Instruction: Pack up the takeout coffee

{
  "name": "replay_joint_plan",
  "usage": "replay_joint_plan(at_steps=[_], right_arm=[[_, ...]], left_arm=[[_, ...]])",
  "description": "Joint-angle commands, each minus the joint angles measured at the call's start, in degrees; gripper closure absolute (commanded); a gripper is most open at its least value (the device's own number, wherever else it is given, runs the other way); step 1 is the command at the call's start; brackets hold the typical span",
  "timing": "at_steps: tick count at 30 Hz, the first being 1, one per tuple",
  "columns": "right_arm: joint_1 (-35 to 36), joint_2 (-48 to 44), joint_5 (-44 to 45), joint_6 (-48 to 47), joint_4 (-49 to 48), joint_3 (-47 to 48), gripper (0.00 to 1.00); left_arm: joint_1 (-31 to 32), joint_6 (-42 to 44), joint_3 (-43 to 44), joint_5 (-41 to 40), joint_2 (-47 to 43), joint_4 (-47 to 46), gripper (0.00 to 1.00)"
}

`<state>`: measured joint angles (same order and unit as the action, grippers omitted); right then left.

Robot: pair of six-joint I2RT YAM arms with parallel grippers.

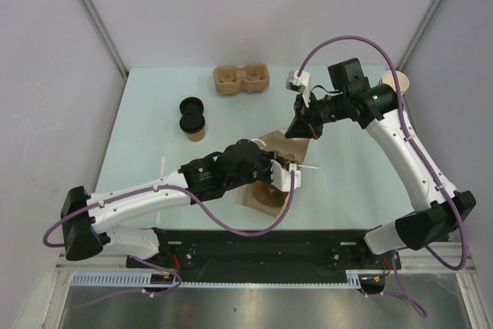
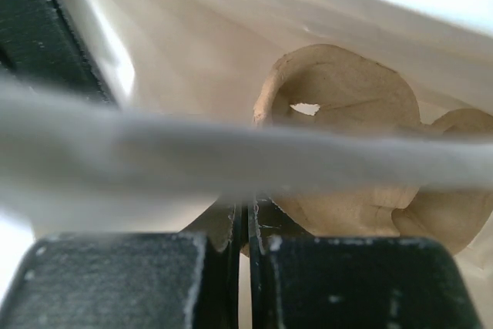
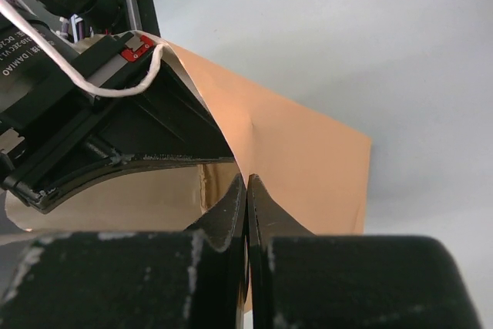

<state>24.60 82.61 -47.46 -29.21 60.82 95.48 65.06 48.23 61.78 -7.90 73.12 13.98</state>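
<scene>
The takeout coffee point(image 1: 193, 122), a small tan cup with black lids on it, stands at the left back of the table, apart from both arms. A brown paper bag point(image 1: 269, 142) lies at the table's middle, its mouth held apart. My left gripper point(image 1: 286, 175) is shut on the pulp tray's rim inside the bag, and a blurred white handle cord crosses that wrist view. My right gripper point(image 1: 302, 130) is shut on the bag's far edge point(image 3: 308, 152). A brown pulp tray point(image 2: 347, 105) lies inside the bag.
A second pulp two-cup tray point(image 1: 241, 80) sits at the back centre. A stack of tan cups point(image 1: 394, 81) stands at the back right behind the right arm. A white strip point(image 1: 162, 169) lies on the left of the table.
</scene>
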Motion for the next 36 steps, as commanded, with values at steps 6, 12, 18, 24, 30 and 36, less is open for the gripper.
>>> replay_joint_plan(at_steps=[6,12,18,24,30,36], right_arm=[[0.1,-0.2,-3.5,-1.5,-1.3,2.5,1.0],[0.1,-0.3,-3.7,-2.2,-0.9,2.6,1.0],[0.2,-0.3,-3.7,-2.8,-0.5,2.7,1.0],[0.4,-0.5,-3.0,-3.7,-0.1,2.2,1.0],[0.9,-1.0,-2.1,-4.1,-0.3,1.6,1.0],[1.2,-1.1,-1.4,-4.2,-0.3,1.0,1.0]], left_arm=[[-0.5,-2.3,4.5,4.9,3.3,9.3,0.97],[-1.2,-3.3,6.0,7.1,5.4,11.9,0.96],[-2.0,-4.7,8.8,6.5,7.5,13.8,0.73],[-2.1,-6.9,11.9,4.8,6.1,13.5,0.47],[-1.7,-9.6,14.5,4.5,4.1,12.8,0.28],[-0.5,-10.2,15.4,2.9,2.5,12.0,0.14]])
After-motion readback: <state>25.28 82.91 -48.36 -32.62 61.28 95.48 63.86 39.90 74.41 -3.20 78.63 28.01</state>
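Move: Inside the paper bag, the left hand's shut fingers are at the far end of the cup tray, whose middle lies about 8 cm back towards the base, 4 cm to the left and 4 cm below. The bag's middle is some 5 cm back, 2 cm left and 10 cm below; the rim part in the right fingers is 5 cm ahead, level sideways, 5 cm higher. From the right hand, the tray lies about 14 cm back, 4 cm left, 11 cm below. Lowering into the bag by about 4 cm, the left hand tips its fingers more steeply down, roughly 10 degrees, then opens them wide and lets go of the tray. While they are still spreading it rises again, some 5 cm, to about its starting height. The right fingers stay shut on the bag's rim and hold it in place. ##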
